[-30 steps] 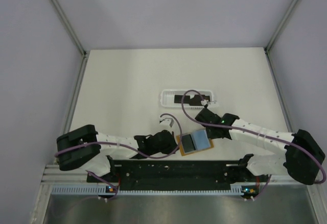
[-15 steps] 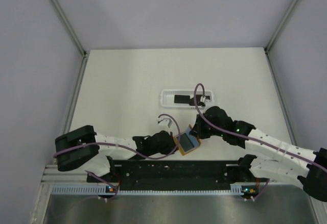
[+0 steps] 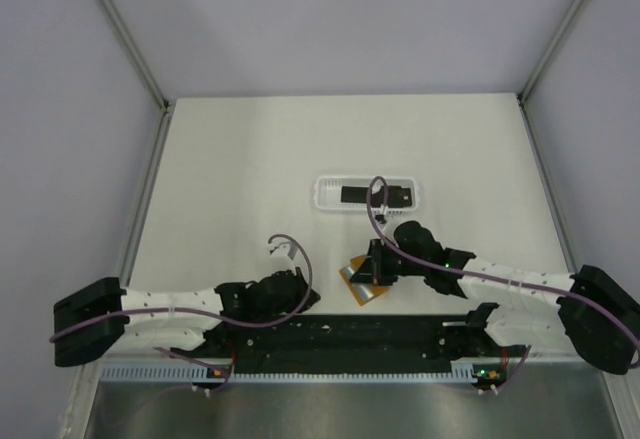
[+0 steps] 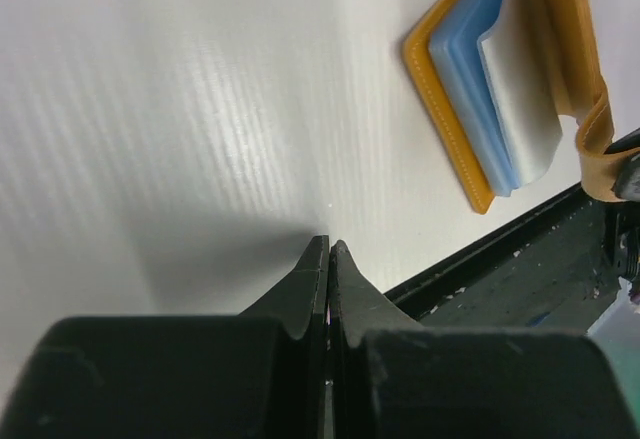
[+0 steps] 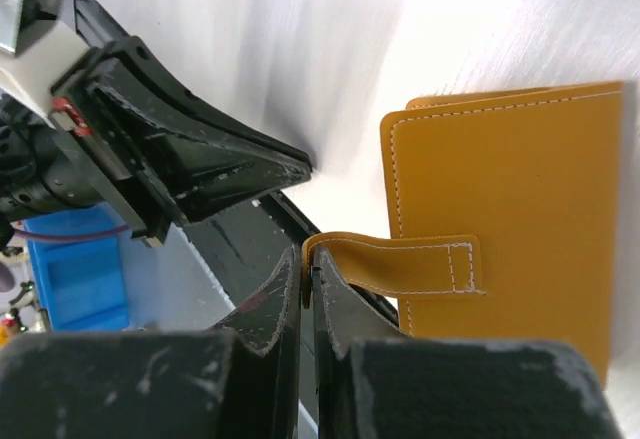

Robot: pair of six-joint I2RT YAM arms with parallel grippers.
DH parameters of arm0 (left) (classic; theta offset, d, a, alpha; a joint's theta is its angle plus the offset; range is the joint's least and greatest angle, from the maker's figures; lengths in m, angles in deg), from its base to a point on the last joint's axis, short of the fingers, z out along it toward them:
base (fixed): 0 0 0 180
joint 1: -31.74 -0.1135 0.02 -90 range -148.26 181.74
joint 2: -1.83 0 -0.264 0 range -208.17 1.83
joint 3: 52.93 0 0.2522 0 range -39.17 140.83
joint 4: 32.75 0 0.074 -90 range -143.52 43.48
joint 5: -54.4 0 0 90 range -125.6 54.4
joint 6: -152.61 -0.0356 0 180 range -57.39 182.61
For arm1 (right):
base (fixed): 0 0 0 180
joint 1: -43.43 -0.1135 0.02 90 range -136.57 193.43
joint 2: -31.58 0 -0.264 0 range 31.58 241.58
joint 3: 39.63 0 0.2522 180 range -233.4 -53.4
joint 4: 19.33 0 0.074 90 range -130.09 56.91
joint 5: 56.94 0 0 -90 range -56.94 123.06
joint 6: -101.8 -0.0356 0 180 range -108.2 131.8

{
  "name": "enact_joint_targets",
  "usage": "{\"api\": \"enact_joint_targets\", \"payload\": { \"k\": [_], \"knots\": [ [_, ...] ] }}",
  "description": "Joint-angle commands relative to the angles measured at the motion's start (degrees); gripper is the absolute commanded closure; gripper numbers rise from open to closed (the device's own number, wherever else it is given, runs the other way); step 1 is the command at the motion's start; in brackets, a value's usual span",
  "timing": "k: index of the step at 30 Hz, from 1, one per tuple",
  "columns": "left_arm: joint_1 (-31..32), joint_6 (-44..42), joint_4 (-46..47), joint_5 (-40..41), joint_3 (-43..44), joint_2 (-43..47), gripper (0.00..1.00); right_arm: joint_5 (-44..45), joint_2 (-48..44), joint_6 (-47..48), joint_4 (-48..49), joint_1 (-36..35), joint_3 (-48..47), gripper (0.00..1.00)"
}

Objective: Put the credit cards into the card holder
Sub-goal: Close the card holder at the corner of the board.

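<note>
The orange card holder (image 3: 360,286) lies near the table's front edge, its cover folded partly over the pale blue-grey inside (image 4: 500,79). My right gripper (image 5: 308,257) is shut on the holder's tab (image 5: 400,264) and stands over the holder (image 5: 500,189) in the top view (image 3: 373,265). My left gripper (image 4: 328,245) is shut and empty, resting left of the holder (image 4: 450,129) and apart from it; from above the left gripper (image 3: 310,297) lies low at the front edge. Two dark credit cards (image 3: 355,194) (image 3: 400,197) lie in the white tray.
The long white slotted tray (image 3: 322,195) sits behind the holder at mid-table. The black base rail (image 3: 350,334) runs along the near edge, close to the holder and both grippers. Grey walls enclose the table.
My right gripper moved left with the holder's tab and swung the cover over. The left gripper stayed shut and drew back to the left.
</note>
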Motion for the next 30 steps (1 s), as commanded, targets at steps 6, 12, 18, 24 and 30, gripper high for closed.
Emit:
{"api": "enact_joint_targets", "payload": {
  "k": [6,12,18,24,30],
  "knots": [
    [0.1,-1.8,-14.4,5.9,0.5,8.5,1.0,-3.2,12.8,-4.1,17.7,-2.8,2.2,1.0],
    [0.1,-0.6,-14.5,5.5,0.4,8.1,1.0,-3.4,21.7,-3.4,21.3,-4.5,0.2,1.0],
    [0.1,-0.5,-16.1,6.4,0.1,10.4,1.0,-1.9,18.5,-0.1,16.5,-5.5,-1.8,0.72],
    [0.1,-1.8,-18.5,7.2,1.5,11.1,1.0,0.5,9.5,6.0,3.2,-5.5,-7.6,0.53],
    [0.1,-3.1,-20.0,7.1,3.5,11.2,0.99,7.4,-0.1,11.5,-10.1,-5.5,-13.6,0.48]
  ]
}}
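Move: The right fingers still pinch the card holder's strap and hold it up; the holder's middle lies about 7 cm below them, 1 cm ahead and 2 cm to the right. The white card tray stands some 20 cm ahead and 2 cm right of that hand, 7 cm lower, and the left fingertips about 10 cm to its left, 4 cm back. From the left hand the holder is roughly 12 cm right, 4 cm ahead, about level. Still pinching the strap, the right hand lowers it some 6.5 cm, easing left and back a couple of centimetres, towards the left edge of the holder's base. There the fingers open to about half and let go, and the hand climbs about 9 cm clear, drifting forward and a little left. The left hand, shut and empty, backs off about 4 cm to the left, away from the holder. ##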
